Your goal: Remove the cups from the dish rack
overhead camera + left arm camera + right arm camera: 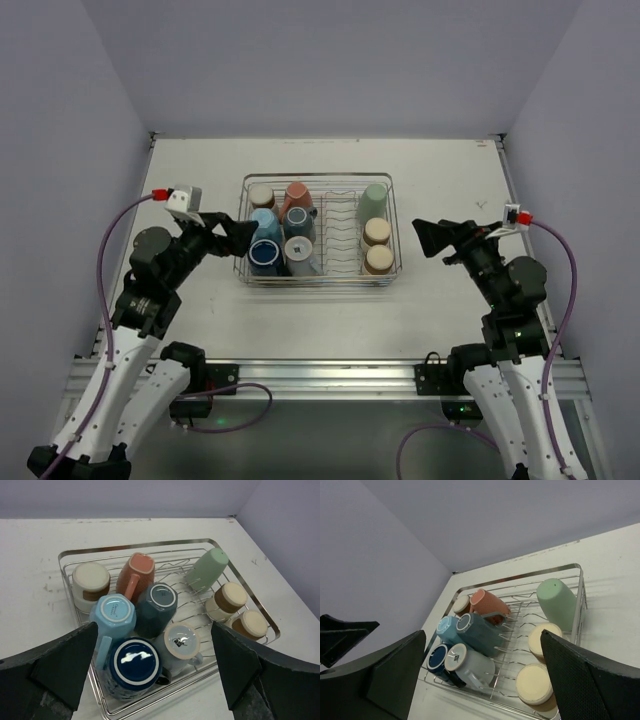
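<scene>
The chrome wire dish rack point(318, 177) stands mid-table with several cups upside down or tipped in it. At its left lie a navy cup point(265, 256), a light blue cup point(264, 221), a grey-white cup point(301, 250), a dark teal cup point(156, 607), a salmon cup point(298, 198) and a brown-and-cream cup point(262, 195). At its right are a mint tumbler point(374, 196) and two cream cups point(377, 232). My left gripper point(240, 238) hovers open at the rack's left end, above the navy cup point(134, 664). My right gripper point(428, 238) is open, just right of the rack point(580, 600).
Divider prongs point(340, 225) run down the rack's middle. Grey walls close in the white table point(200, 170) at the back and both sides. The arms' mounting rail point(320, 375) runs along the near edge.
</scene>
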Tool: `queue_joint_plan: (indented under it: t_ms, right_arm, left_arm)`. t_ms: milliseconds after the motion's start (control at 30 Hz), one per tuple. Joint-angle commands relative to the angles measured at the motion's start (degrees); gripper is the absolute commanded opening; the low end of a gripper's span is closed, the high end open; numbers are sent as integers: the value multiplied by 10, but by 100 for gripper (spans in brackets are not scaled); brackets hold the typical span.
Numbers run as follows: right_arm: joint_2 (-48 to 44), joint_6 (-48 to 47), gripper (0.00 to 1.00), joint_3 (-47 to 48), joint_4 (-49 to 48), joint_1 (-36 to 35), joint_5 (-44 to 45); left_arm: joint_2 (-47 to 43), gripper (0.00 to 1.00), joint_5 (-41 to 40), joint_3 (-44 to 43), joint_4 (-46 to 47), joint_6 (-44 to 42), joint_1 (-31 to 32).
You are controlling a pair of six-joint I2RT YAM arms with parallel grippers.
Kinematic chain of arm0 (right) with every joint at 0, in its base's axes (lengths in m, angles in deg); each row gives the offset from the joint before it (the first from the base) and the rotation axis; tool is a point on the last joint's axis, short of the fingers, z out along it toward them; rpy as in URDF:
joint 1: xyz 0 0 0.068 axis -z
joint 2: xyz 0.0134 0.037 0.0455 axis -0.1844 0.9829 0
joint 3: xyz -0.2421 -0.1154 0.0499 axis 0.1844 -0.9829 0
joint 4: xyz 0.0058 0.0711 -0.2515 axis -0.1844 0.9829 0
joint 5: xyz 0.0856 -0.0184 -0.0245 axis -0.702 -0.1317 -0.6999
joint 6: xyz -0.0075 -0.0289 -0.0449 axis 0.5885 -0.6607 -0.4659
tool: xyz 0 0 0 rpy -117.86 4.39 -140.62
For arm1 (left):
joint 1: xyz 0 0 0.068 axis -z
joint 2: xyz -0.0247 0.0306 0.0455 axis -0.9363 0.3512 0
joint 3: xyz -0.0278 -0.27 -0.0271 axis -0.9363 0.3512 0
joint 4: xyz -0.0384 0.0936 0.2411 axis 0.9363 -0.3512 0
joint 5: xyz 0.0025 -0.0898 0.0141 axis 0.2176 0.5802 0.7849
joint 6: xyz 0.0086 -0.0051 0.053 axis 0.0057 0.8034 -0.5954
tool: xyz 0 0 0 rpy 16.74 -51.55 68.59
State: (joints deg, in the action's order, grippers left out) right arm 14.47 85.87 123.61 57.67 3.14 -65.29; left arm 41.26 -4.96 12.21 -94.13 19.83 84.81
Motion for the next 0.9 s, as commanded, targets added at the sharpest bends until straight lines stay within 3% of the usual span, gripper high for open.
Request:
queue_joint_plan:
  t_ms: [0,167,267,467,500,600,867]
  right_arm:
    - [-6,-1,99,19,20,1,-12]
    - [-19,0,99,2,26,1,-11]
    - [-21,11,99,-14,16,1,-19]
    - [-8,12,99,-15,3,1,-40]
    - [-6,13,99,-18,-2,0,-46]
    - [4,16,99,-24,-16,0,-59]
    - [29,14,99,-33,-34,-5,-95]
  left_arm:
    - [32,100,59,-37,13,26,-4]
    - [76,100,132,-42,86,95,3]
    - [134,100,115,-66,89,102,52]
    - [248,100,-137,-163,24,50,205]
    - [262,100,-198,-171,12,44,220]
    - [318,100,-284,-197,-3,31,251]
    - [440,98,-379,-228,-7,12,277]
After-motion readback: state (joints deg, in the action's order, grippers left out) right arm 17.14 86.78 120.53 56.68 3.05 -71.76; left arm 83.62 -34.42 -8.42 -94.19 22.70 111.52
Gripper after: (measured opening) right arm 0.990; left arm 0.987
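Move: The slate-blue mug lies about 12 cm ahead of the left gripper, 12 cm to its right and some 18 cm below. At roughly that same height, the pink mug is about 6 cm beyond it and 1 cm left of it, the light-blue mug 8 cm to its left and level with it, the white mug 7 cm nearer in line. From the right gripper, the slate-blue mug is about 13 cm ahead, 26 cm left and 21 cm below. Bring the open left gripper right across the rack, about 13 cm in all, at first nearly level, then curve it forward and down some 7 cm each way over the slate-blue mug, tipping the fingers down about 20 degrees and touching nothing yet. Meanwhile ease the open right gripper about 3 cm down and 2 cm left, beside the rack. ##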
